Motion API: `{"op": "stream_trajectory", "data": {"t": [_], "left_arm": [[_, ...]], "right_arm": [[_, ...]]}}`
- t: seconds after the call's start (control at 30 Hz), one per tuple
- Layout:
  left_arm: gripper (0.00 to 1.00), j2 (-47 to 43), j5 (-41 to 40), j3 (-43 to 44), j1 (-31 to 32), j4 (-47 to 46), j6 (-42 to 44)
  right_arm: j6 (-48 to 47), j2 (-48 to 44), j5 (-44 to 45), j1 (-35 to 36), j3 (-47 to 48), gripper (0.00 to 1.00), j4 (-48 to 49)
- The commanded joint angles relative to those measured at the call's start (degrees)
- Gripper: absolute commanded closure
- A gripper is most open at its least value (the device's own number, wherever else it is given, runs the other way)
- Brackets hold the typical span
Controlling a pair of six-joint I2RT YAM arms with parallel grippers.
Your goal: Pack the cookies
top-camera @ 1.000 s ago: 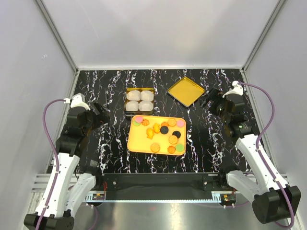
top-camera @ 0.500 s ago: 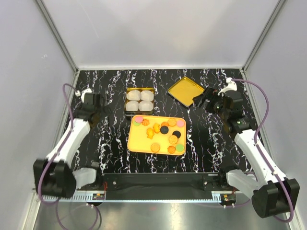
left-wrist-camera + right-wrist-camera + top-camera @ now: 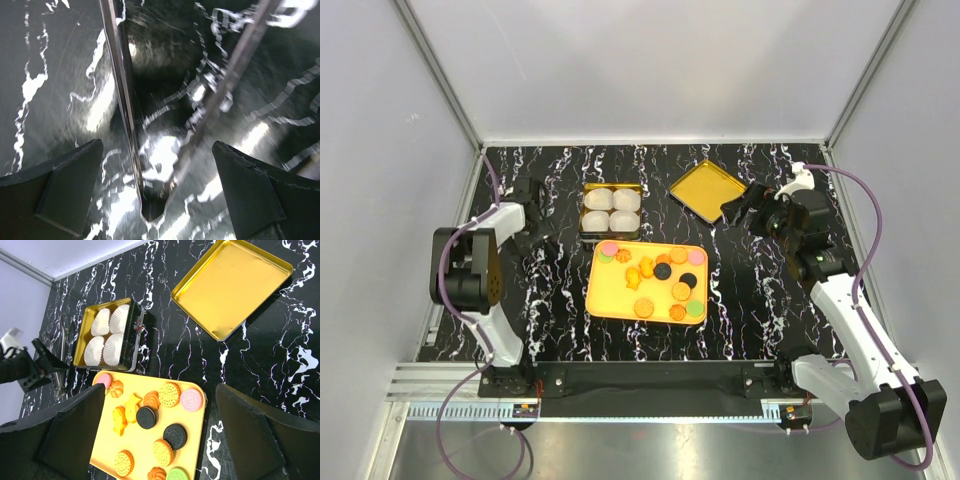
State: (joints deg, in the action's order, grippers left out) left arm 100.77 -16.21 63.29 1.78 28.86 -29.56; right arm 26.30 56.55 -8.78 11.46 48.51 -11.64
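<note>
The cookies [image 3: 655, 278] lie loose on an orange tray [image 3: 605, 300] mid-table: orange-tan, dark brown, pink and green ones. They also show in the right wrist view [image 3: 147, 417] on the tray [image 3: 135, 445]. My right gripper [image 3: 738, 208] is open and empty, hovering at the right by the gold lid [image 3: 708, 190], above and apart from the tray. Its fingers [image 3: 65, 430] frame the cookies from above. My left gripper [image 3: 540, 232] is open and empty, low over the table at the far left, left of the tin. Its view is blurred and shows metal tongs on the marble between its fingers [image 3: 65, 190].
An open gold tin [image 3: 611, 187] holding four white paper cups [image 3: 611, 210] stands just behind the tray. Its rim [image 3: 132, 340] shows in the right wrist view. The gold lid [image 3: 232, 285] lies upturned at back right. Grey walls and metal posts ring the black marble table.
The left arm has lowered its gripper close to the table at the far left beside the tin. The right gripper has shifted slightly toward the gold lid. Cookies have not moved.
</note>
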Motion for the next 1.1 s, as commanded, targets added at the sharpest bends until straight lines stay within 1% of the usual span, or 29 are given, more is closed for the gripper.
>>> {"op": "stream_trajectory", "data": {"t": [0.0, 0.03, 0.1, 0.13, 0.3, 0.47, 0.53, 0.63, 0.67, 0.77, 0.8, 0.9, 0.97, 1.0, 1.07], "left_arm": [[0.01, 2.84, 1.09, 4.99, -1.34, -2.5, 1.0], [0.01, 5.2, 1.44, 5.96, -1.6, -1.97, 1.17], [0.01, 6.97, 1.35, 8.24, -1.78, -1.09, 1.61], [0.01, 7.85, 1.79, 8.6, -3.09, -1.09, 1.79], [0.01, 10.14, 2.93, 11.06, -5.12, -0.22, 3.89], [0.01, 10.85, 4.43, 11.07, -5.12, -0.21, 4.25], [0.03, 11.11, 4.69, 11.16, -5.3, -0.03, 4.34], [0.14, 11.29, 5.48, 11.16, -5.21, -0.3, 4.6], [0.25, 11.2, 5.57, 11.24, -5.21, -0.3, 4.69], [0.39, 10.68, 5.83, 11.16, -5.21, -0.65, 4.86], [0.45, 10.33, 5.84, 11.33, -5.21, -0.3, 4.78], [0.48, 8.57, 5.49, 11.51, -5.21, 0.75, 4.6], [0.5, 6.38, 4.78, 11.77, -5.21, 1.63, 4.43], [0.52, 4.19, 4.52, 11.77, -5.04, 2.16, 4.51], [0.53, 2.07, 4.08, 11.86, -4.77, 2.95, 4.69]], "right_arm": [[-1.17, -1.54, -1.6, -0.04, 0.53, 0.0, 2.06], [-1.17, -1.62, -1.68, -0.04, 0.44, 0.01, 1.97], [-1.17, -1.88, -1.68, -0.13, 0.36, 0.0, 2.15], [-1.26, -1.8, -1.68, -0.13, 0.09, 0.0, 2.15], [-1.26, -1.36, -1.42, -0.04, -0.08, 0.0, 2.41], [-1.43, -0.83, -1.24, -0.04, 0.18, 0.0, 2.32], [-1.34, -0.66, -1.33, -0.04, 0.18, 0.0, 2.32], [-1.34, -0.74, -1.07, -0.04, 0.01, 0.0, 2.5], [-1.43, -0.74, -1.07, -0.04, -0.08, 0.0, 2.5], [-1.52, -0.66, -1.33, -0.04, 0.0, 0.0, 2.32], [-1.43, -0.66, -1.33, -0.04, 0.18, 0.0, 2.24], [-1.43, -1.01, -1.33, -0.04, 0.09, 0.0, 2.23], [-1.43, -1.01, -1.25, -0.04, 0.0, 0.0, 2.23], [-1.52, -1.01, -1.24, -0.04, -0.08, 0.0, 2.32], [-1.43, -0.83, -1.24, -0.04, -0.08, 0.0, 2.32]]}}
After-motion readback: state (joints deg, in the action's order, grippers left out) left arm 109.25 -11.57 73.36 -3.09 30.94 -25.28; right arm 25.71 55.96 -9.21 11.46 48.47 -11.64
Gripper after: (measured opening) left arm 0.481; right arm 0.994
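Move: The metal tongs lie lengthwise forward-and-back, hinge end nearest the left gripper. Their middle is about 7 cm ahead, 1 cm left and 2 cm below it. The cookie box with paper cups stands roughly 20 cm to the gripper's right and 8 cm ahead; the cookie tray's middle is about 29 cm right and 11 cm back. From the right gripper, the tongs are some 54 cm left, 10 cm ahead and 22 cm lower. Slide the open left gripper about 4 cm forward and 2 cm left along the tongs, sinking 1 cm at the outset, so the fingers straddle both arms ahead of the hinge. Hold there, close to about half opening to pinch the arms from either side, then ease slightly back and up with the grip kept. ##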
